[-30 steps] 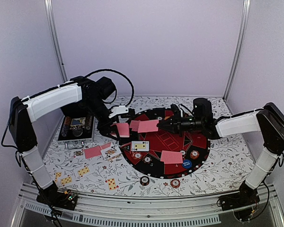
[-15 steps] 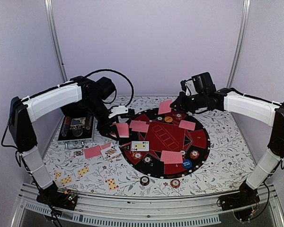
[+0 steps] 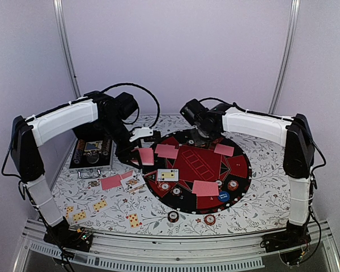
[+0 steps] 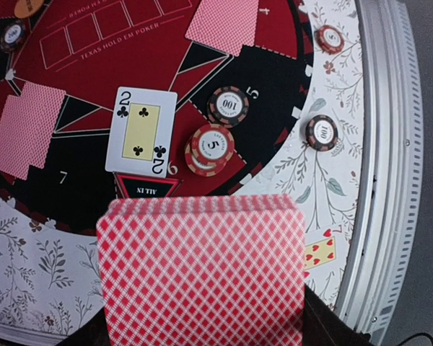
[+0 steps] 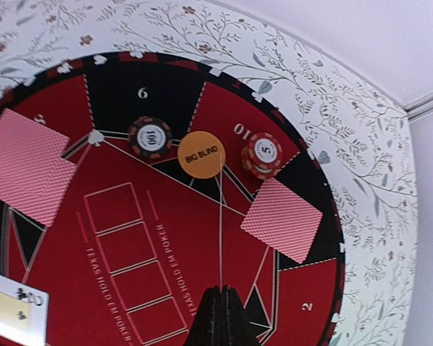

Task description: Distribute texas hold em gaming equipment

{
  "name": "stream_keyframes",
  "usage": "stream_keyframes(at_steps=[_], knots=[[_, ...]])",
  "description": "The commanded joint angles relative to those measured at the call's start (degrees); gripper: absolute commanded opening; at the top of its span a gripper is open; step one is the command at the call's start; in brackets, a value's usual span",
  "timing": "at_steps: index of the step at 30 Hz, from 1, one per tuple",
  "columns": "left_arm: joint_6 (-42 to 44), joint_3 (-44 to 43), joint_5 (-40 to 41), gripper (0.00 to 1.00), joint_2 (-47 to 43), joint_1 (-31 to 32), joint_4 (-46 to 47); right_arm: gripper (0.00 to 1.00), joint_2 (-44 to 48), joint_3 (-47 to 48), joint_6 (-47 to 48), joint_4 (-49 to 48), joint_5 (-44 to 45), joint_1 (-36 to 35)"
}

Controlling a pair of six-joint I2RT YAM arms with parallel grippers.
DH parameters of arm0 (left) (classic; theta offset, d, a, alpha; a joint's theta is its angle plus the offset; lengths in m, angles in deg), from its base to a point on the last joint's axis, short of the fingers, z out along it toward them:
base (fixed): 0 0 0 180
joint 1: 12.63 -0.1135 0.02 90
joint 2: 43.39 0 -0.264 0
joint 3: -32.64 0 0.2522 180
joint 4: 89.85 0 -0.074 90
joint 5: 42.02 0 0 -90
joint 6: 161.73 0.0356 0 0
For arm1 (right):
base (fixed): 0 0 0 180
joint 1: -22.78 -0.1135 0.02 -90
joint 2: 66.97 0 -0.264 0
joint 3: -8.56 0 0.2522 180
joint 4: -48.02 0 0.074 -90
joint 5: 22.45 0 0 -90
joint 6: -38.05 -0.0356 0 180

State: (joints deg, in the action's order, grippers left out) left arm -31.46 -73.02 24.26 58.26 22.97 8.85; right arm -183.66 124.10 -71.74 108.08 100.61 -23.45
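My left gripper (image 3: 135,152) is shut on a deck of red-backed cards (image 4: 202,270) at the mat's left edge. The deck fills the bottom of the left wrist view and hides the fingers. Over the far rim of the black-and-red mat (image 3: 241,170), my right gripper (image 5: 221,292) is shut on a single card (image 5: 220,231), which I see edge-on. Under it lie the orange Big Blind disc (image 5: 201,154), two chip piles (image 5: 262,155) (image 5: 150,137) and a face-down card (image 5: 281,219). A face-up two of clubs (image 4: 141,132) lies by more chips (image 4: 212,146). The blue disc (image 3: 224,198) lies at the near rim.
The silver case (image 3: 92,154) stands open at the left. Face-up cards (image 3: 100,204) (image 3: 134,220) and a face-down one (image 3: 110,182) lie on the floral cloth. Two chips (image 3: 173,216) (image 3: 209,219) sit off the mat near the front rail.
The right arm has swung from over the mat's middle to its far rim, still gripping a card. The left arm and its deck have not moved.
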Motion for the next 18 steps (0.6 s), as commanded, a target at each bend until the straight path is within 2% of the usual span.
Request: stream_keyframes(at_steps=[1, 6, 18], knots=[[0.2, -1.6, -1.0, 0.26, -1.5, -0.4, -1.2, 0.0, -7.2, 5.0, 2.1, 9.9, 17.6, -3.2], [0.2, -1.6, -1.1, 0.26, -1.4, -0.4, -1.4, 0.0, -11.6, 5.7, 5.1, 8.7, 18.4, -5.1], [0.2, -1.5, -1.5, 0.26, -1.4, -0.4, -1.7, 0.0, -16.1, 6.2, 9.4, 0.1, 7.8, -5.2]])
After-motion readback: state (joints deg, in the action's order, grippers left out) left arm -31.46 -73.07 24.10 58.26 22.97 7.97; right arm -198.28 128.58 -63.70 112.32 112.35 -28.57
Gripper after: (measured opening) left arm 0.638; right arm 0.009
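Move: My right hand already holds one card. The bare red felt I'm bringing it down to is about 15 cm below, about 1 cm ahead. On the mat, the big blind chip is roughly 6 cm ahead and 2 cm left, the red 5 chips 7 cm ahead and 3 cm right. The pink card lies some 7 cm right and 2 cm ahead. From my left hand, still holding the deck, that felt is about 15 cm ahead and 23 cm right. I drop my right hand almost straight down, about 8 cm, towards the open felt between the big blind chip and the row of printed card boxes, fast at first and slowing near the end. As it sinks I roll the wrist some 25 degrees, left side dipping, so the fingertips swing to point more to my right. The fingers stay shut on the card. ##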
